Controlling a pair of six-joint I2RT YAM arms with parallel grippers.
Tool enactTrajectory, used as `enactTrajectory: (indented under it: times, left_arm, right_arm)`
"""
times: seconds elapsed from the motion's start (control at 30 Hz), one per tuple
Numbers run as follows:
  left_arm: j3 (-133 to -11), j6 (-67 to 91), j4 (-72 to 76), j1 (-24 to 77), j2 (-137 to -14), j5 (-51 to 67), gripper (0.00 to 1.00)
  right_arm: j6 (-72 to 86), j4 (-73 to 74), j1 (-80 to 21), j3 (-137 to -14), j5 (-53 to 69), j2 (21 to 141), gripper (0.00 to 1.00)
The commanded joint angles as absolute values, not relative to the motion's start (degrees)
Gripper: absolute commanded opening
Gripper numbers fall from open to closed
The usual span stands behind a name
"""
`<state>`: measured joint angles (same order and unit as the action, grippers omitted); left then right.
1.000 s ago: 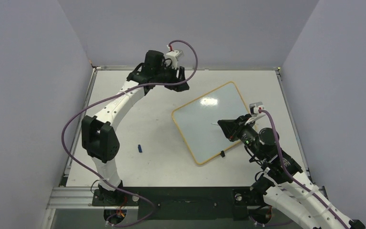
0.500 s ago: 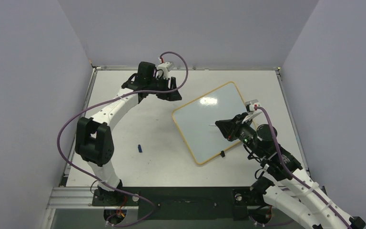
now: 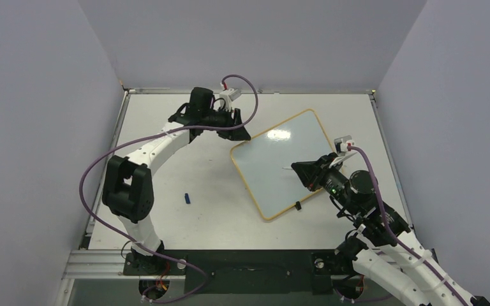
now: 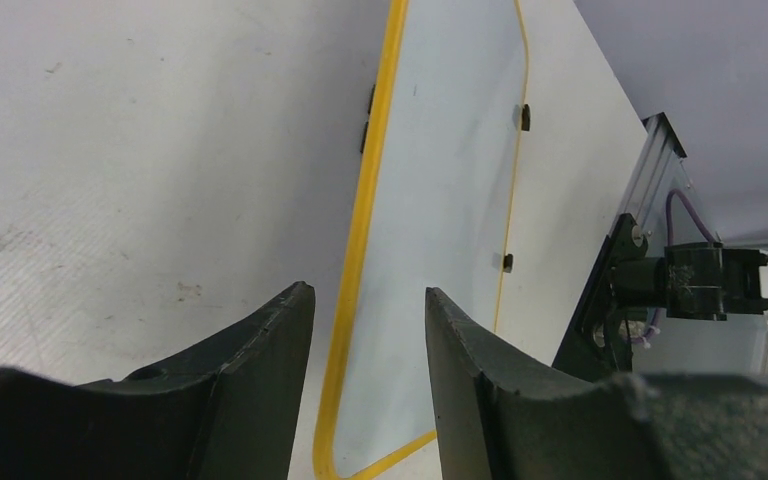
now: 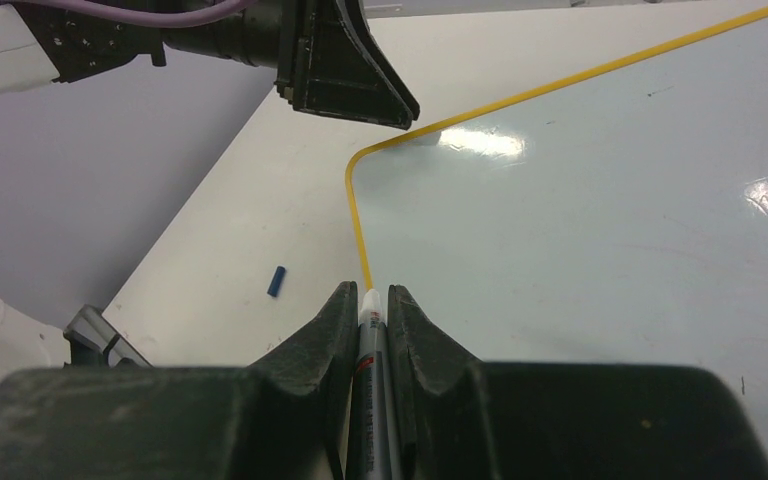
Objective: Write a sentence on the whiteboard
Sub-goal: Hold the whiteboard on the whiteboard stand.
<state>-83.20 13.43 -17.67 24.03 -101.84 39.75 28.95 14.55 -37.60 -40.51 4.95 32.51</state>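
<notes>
The whiteboard [image 3: 274,167] lies flat on the table, turned at an angle, with a yellow frame and a blank glossy surface; no sentence shows on it. My right gripper [image 3: 295,168] is shut on a grey marker [image 5: 370,345], its white tip pointing left over the board's middle. My left gripper [image 3: 240,132] is open and empty, low over the board's far-left corner. In the left wrist view the jaws [image 4: 368,295] straddle the yellow frame [image 4: 360,230]. The right wrist view shows the board [image 5: 600,200] and the left gripper [image 5: 385,105].
A small blue marker cap [image 3: 188,199] lies on the table left of the board, also in the right wrist view [image 5: 277,281]. Grey walls close in the table on three sides. The right arm's base [image 4: 695,280] shows beyond the board in the left wrist view.
My left gripper has come down and toward the board's far-left corner. My right gripper with the marker has barely shifted over the board's middle and near-right part.
</notes>
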Motion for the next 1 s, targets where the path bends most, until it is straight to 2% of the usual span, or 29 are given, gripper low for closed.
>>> enactTrajectory:
  times: [0.0,0.5,0.57,0.6,0.67,0.87,0.97]
  left_arm:
    - [-82.44,14.98,-13.51,25.02,-102.33,45.20,0.42]
    - [-84.21,13.53,-17.03,26.33,-106.96,45.67,0.40]
    - [-84.54,13.68,-17.00,26.55,-107.17,46.74,0.29]
    - [-84.68,13.70,-17.11,26.79,-107.34,46.88,0.17]
    - [-85.14,13.91,-17.42,27.07,-107.48,47.12,0.01]
    - [-87.59,13.38,-19.79,28.62,-107.21,45.50,0.00]
    - [-89.36,12.99,-21.97,29.21,-107.18,43.49,0.00]
  right_arm:
    - [28.78,14.12,-38.17,-42.05,4.57,31.55,0.00]
    - [28.70,10.36,-38.26,-40.05,5.03,33.27,0.00]
    - [28.59,9.86,-38.25,-39.95,5.03,33.93,0.00]
    - [28.57,9.63,-38.30,-39.83,5.07,34.10,0.00]
    - [28.61,8.55,-38.32,-39.28,5.23,34.78,0.00]
    - [29.50,-3.18,-39.95,-34.85,4.27,38.52,0.00]
    - [27.17,-11.48,-43.72,-29.79,-2.57,39.98,0.00]
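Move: The top edge of the whiteboard, near its left corner, runs about 2 cm back, 2 cm right and 4 cm below the left gripper, whose part-open fingers point down over it. The left corner is roughly 3 cm back and 4 cm left, also 4 cm lower. The marker tip stands some 13 cm back, 13 cm right and 7 cm higher. From the right gripper, that edge lies about 14 cm ahead, 15 cm left and 11 cm down. Bring the left gripper down nearly 4 cm, easing back and right so the whiteboard's top edge comes between the fingers, then pinch it shut. Holding the edge, go up about 2 cm while still drifting back and right, with the wrist turning some 15 degrees in all. Keep the marker gripped in the right hand and, late on, carry it down, left and forward over the board. ##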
